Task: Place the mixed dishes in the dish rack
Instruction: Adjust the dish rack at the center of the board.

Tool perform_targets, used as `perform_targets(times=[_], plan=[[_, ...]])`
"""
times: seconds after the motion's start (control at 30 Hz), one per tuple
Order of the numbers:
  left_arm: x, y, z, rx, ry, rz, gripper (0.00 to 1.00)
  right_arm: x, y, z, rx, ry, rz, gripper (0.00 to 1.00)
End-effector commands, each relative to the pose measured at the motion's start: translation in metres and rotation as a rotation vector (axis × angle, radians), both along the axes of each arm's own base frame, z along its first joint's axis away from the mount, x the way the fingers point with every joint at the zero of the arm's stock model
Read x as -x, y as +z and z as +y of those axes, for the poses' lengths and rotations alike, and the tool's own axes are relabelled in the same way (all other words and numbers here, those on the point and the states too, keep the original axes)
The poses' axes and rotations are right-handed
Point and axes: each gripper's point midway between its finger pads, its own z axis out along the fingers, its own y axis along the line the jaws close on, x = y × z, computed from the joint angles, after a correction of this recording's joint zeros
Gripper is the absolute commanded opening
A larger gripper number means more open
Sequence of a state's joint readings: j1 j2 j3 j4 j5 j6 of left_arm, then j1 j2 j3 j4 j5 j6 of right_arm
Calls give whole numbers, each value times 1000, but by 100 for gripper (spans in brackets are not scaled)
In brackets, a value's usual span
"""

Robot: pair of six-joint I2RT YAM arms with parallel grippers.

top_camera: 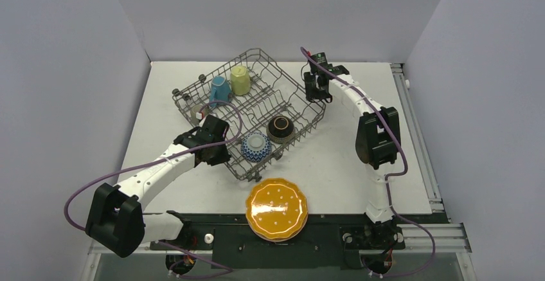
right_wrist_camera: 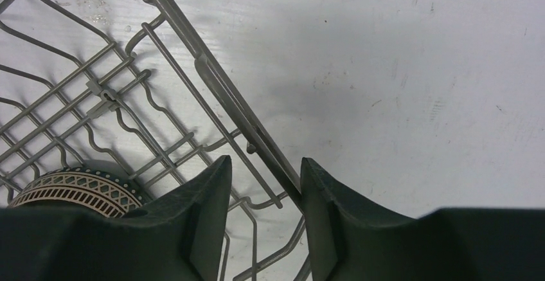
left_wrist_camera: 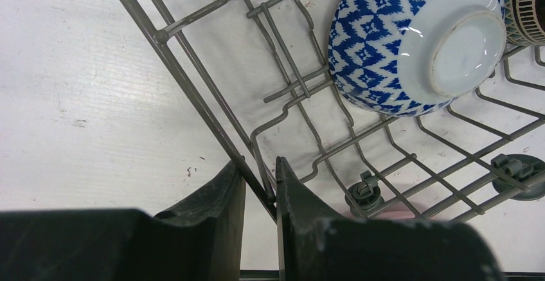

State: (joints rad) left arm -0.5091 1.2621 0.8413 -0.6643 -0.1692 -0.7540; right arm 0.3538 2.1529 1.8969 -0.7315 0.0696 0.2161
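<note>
The dish rack (top_camera: 270, 101) sits turned like a diamond at the table's middle. It holds a blue mug (top_camera: 219, 89), a pale-yellow mug (top_camera: 240, 80), the dark brown bowl (top_camera: 281, 128) and the blue-white patterned bowl (top_camera: 256, 146), both upside down. An orange dotted plate (top_camera: 277, 208) lies at the near edge, outside the rack. My left gripper (left_wrist_camera: 257, 165) is shut on the rack's near-left rim wire (left_wrist_camera: 184, 83), beside the patterned bowl (left_wrist_camera: 418, 36). My right gripper (right_wrist_camera: 265, 162) is open and straddles the far-right rim (right_wrist_camera: 218, 88), which touches one finger. The brown bowl (right_wrist_camera: 77, 191) shows at its left.
White walls enclose the table on the left, back and right. A metal rail (top_camera: 418, 165) runs along the right edge. Purple cables trail from both arms, the left one looping over the rack's left side (top_camera: 234, 110). A rack wheel (left_wrist_camera: 363, 194) rests on the table by my left fingers.
</note>
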Motion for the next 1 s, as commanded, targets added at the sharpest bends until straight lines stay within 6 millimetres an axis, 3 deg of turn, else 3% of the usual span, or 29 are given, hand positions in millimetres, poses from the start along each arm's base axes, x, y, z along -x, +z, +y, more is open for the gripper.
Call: perform_targets(times=[0.0,0.3,0.7,0.97], plan=[[20,4,-14,-4,-192,44,0,1,-6,2,-22,22,10,36],[10,-1,-17,-24,-177,58,0,13,-18,-11,-15,2,34,0],[-27,10,-23,-60,-148,29,0,33,-23,-42,-74,-136,0,0],[-58,27,-29,-83,-144,-17,0,58,-22,-57,-115,-206,-30,0]])
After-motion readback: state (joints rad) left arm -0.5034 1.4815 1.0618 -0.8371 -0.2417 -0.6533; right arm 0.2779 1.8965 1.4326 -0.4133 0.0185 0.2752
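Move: The dish rack's rim at its right corner already runs between the right hand's open fingers, straight below by about 1 cm. From that hand the black bowl is some 11 cm left and 12 cm back, the yellow mug about 23 cm left and 6 cm farther out. The left hand still grips the near-left rim: from it the rack's middle is roughly 20 cm ahead and 8 cm right, the blue patterned bowl 5 cm ahead and 10 cm right, both some 5 cm lower. Sink the right gripper about 1 cm and close it on the rim at the rack's right corner, then drag that corner to the right and back, about 5 cm in all and picking up speed. Keep the left gripper pinched on the near-left rim, easing it forward some 2 cm and slightly left late on, wrist tilting over 10 degrees or so. ##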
